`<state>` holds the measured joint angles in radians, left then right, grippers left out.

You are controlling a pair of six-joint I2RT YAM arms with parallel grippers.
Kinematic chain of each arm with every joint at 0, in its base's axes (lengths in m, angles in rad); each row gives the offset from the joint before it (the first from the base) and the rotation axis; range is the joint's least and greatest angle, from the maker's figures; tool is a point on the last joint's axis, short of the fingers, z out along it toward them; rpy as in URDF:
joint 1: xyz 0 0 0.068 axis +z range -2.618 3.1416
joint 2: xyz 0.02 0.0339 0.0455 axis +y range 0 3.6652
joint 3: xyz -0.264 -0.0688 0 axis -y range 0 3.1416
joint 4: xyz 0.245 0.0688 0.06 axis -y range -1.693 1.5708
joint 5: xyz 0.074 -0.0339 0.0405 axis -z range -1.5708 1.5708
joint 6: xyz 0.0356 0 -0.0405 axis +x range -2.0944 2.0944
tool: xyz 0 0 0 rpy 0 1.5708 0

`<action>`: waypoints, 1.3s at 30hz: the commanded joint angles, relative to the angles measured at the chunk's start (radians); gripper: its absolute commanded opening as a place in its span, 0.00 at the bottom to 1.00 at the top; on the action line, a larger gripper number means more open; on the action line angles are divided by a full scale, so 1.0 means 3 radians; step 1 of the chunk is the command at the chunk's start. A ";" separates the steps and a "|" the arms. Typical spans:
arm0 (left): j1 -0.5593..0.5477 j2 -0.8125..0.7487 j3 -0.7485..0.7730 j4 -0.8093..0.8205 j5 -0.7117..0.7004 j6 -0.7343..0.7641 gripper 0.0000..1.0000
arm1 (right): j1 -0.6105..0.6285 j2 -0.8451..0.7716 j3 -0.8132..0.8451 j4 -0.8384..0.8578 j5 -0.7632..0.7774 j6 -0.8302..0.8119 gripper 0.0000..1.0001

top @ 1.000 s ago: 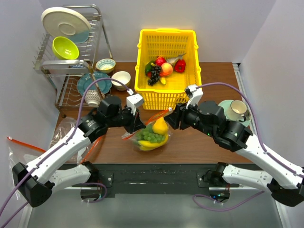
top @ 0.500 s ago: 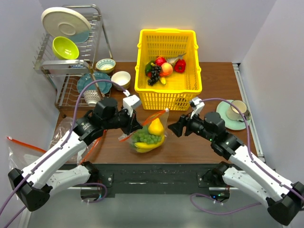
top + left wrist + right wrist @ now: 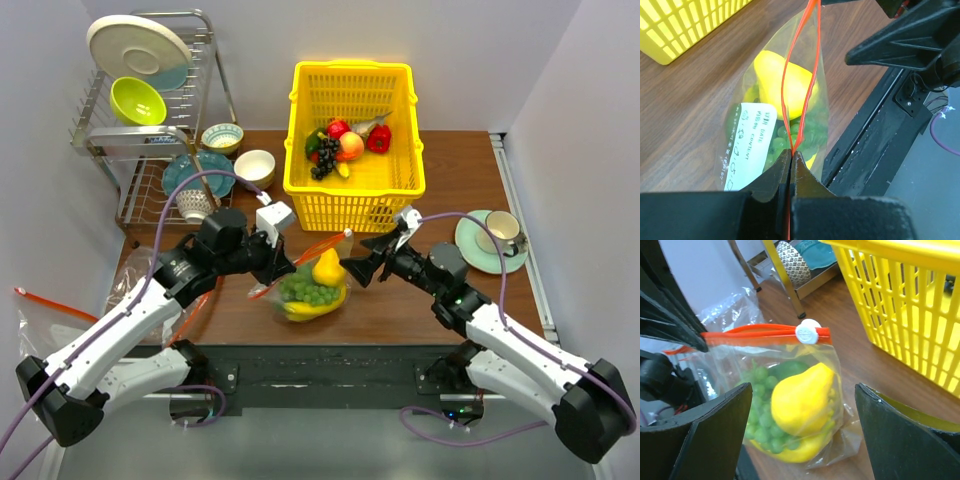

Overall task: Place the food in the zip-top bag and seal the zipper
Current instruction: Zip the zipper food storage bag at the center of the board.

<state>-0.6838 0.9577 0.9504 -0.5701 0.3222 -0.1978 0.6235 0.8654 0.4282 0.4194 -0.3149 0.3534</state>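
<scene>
The clear zip-top bag (image 3: 312, 288) holds the food: a yellow pear-like fruit (image 3: 800, 395), green grapes (image 3: 759, 415), a yellow banana (image 3: 795, 454) and a green vegetable piece (image 3: 788, 369). It hangs above the table from its orange-red zipper (image 3: 318, 250). The two zipper lips still gape a little in the left wrist view (image 3: 812, 45). A white slider (image 3: 808, 331) sits at the zipper's right end. My left gripper (image 3: 790, 156) is shut on the zipper's left end. My right gripper (image 3: 804, 390) is open and empty, just right of the bag, not touching it.
A yellow basket (image 3: 350, 72) with more toy food stands behind the bag. A dish rack (image 3: 150, 120) and bowls are at the back left. A cup on a saucer (image 3: 497, 235) is at the right. Another crumpled clear bag (image 3: 140, 275) lies at the left.
My right gripper has opened wider by the bag's right end, and its arm has dropped lower. My left gripper has kept its hold, and the bag has shifted slightly left.
</scene>
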 commanded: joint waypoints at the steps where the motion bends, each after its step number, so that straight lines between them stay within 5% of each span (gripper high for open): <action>1: -0.0006 -0.0119 -0.0008 0.0029 -0.0072 0.0030 0.00 | -0.0120 0.0147 0.0163 0.0356 -0.0121 -0.0247 0.85; 15: -0.0001 -0.0170 -0.0018 0.0049 -0.0123 0.0076 0.00 | -0.0503 0.0919 0.0709 0.0427 -0.1613 -0.0242 0.74; 22: -0.0006 -0.0175 -0.0013 0.0039 -0.0133 0.0071 0.00 | -0.0509 0.1134 0.0802 0.0493 -0.1768 -0.0263 0.67; 25: -0.0006 -0.0170 -0.0013 0.0024 -0.0148 0.0066 0.00 | -0.0509 0.1180 0.0843 0.0479 -0.1829 -0.0263 0.55; 32: -0.0001 -0.0155 -0.0023 0.0008 -0.0174 0.0025 0.00 | -0.0514 0.1073 0.0858 0.0387 -0.1880 -0.0248 0.00; 39: -0.0001 -0.0160 0.0002 -0.0073 -0.0215 0.0005 0.00 | -0.0509 0.0573 0.0695 0.0004 -0.1645 -0.0263 0.00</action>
<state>-0.6838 0.9123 0.9493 -0.6006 0.2749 -0.1905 0.4709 1.1503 0.6392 0.4477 -0.8310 0.2848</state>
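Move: The zipper's right end, with its white slider, is close to the open right gripper: about 3 cm ahead, 2 cm left and 1 cm higher. The yellow pear in the bag lies some 2 cm ahead, 6 cm left and 5 cm below this gripper; the grapes about 3 cm back, 8 cm left and 8 cm below. From the left gripper, already pinching the zipper, that right end is roughly 6 cm ahead, 12 cm right, 1 cm up. Take the right gripper about 3 cm forward, then sweep it some 3 cm left with a small draw back, yawing about 20 degrees counter-clockwise. Close its wide-open fingers fully to pinch the zipper's right end beside the white slider, then ease up a centimetre. Keep the left pinch on the zipper, shifting only 1 cm left before holding still. ##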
